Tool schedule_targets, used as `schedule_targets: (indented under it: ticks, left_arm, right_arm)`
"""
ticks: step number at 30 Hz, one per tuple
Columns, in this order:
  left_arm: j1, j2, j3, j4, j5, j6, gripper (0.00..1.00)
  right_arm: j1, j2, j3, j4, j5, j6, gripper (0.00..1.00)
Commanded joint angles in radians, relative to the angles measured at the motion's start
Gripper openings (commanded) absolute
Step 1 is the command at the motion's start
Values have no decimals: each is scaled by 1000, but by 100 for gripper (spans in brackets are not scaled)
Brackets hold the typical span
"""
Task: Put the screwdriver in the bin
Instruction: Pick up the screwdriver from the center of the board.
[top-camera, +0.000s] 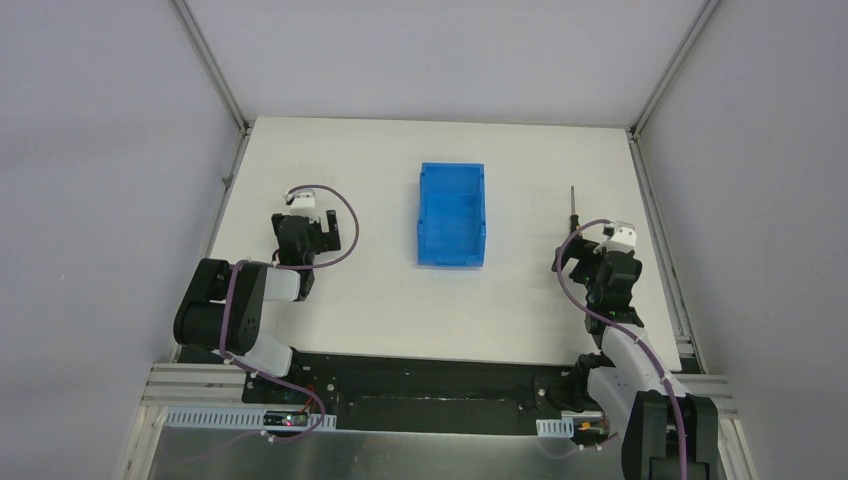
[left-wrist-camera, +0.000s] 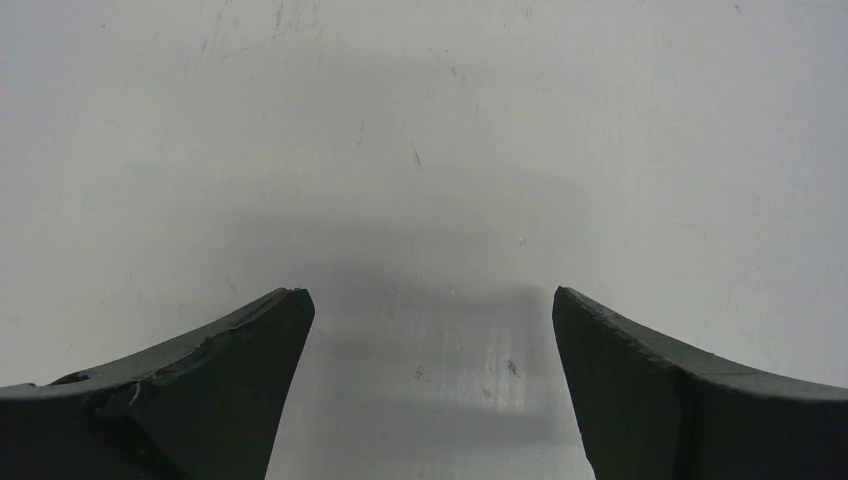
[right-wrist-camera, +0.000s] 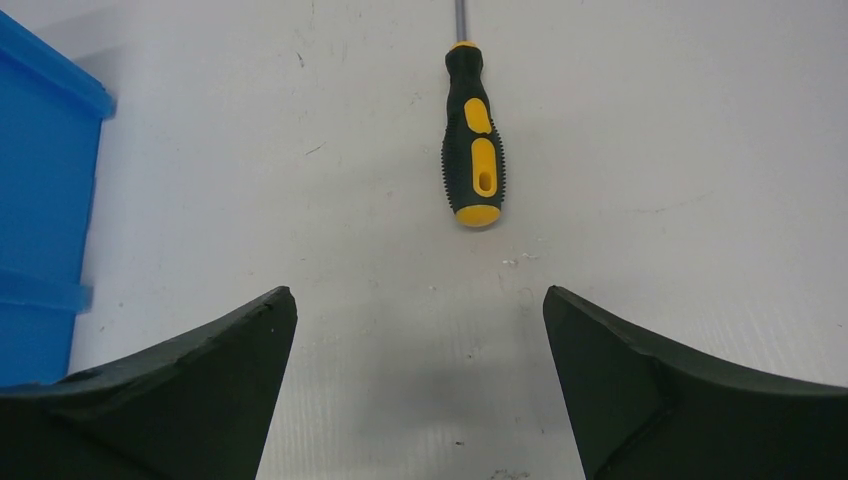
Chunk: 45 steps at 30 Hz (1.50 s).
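The screwdriver (right-wrist-camera: 472, 140) lies flat on the white table, its yellow and black handle toward me and its thin shaft (top-camera: 572, 205) pointing away. My right gripper (right-wrist-camera: 420, 295) stands open just short of the handle's end, nothing between its fingers; in the top view the right gripper (top-camera: 580, 245) covers the handle. The blue bin (top-camera: 451, 214) stands upright in the middle of the table, left of the screwdriver, and its corner (right-wrist-camera: 45, 180) shows at the left edge of the right wrist view. Over bare table at the left, my left gripper (left-wrist-camera: 430, 295) is open and empty, also seen from above (top-camera: 300, 240).
Grey walls and aluminium posts (top-camera: 212, 62) enclose the white table on three sides. A black base plate (top-camera: 420, 375) with the arm mounts runs along the near edge. Purple cables (top-camera: 340, 225) loop off both wrists.
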Motion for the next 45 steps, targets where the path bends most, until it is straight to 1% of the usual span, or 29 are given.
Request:
schedule_targets:
  ticks: [1, 7, 9, 14, 17, 19, 26, 33, 40, 45]
  left_arm:
    - [12, -14, 2, 29, 9, -6, 99]
    - [12, -13, 3, 29, 9, -6, 99]
    - [12, -13, 3, 29, 9, -6, 99]
    - [12, -14, 3, 29, 9, -6, 99]
    - [12, -14, 3, 28, 9, -6, 99]
    - [12, -14, 3, 29, 9, -6, 99]
    - [12, -13, 4, 29, 8, -6, 99]
    - [12, -12, 3, 29, 8, -6, 99]
    - [12, -13, 3, 29, 9, -6, 99]
    - [12, -14, 2, 29, 9, -6, 99]
  right_arm:
    - [4, -21, 13, 54, 2, 18, 98]
    - [4, -29, 32, 29, 5, 25, 98]
    - [4, -21, 50, 11, 35, 25, 98]
    - [4, 24, 130, -51, 35, 12, 98]
    - [4, 63, 212, -104, 34, 4, 98]
    - [4, 91, 279, -166, 38, 4, 99]
    - [4, 211, 566, -484, 56, -16, 98]
    - [4, 416, 850, -770, 89, -45, 98]
    - [3, 575, 1067, -985, 107, -51, 98]
    - [3, 677, 1172, -1103, 114, -47, 98]
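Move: The screwdriver lies lengthwise ahead of my right hand, handle end nearest me. Its middle is about 12 cm forward, 2 cm to the right and 6 cm below my open fingers. The blue bin stands some 29 cm to the left of that hand, about 13 cm forward, its middle about 4 cm lower. From my left hand the screwdriver is roughly 62 cm to the right, 4 cm ahead and 4 cm down. I lift my right hand clear and swing it forward at once, rising nearly 10 cm and then easing back down a little, while travelling about 8 cm out above the screwdriver's handle and drifting slightly right. Late in the reach I tip the wrist some 30 degrees so the fingers point more steeply down; they stay wide open and touch nothing. ##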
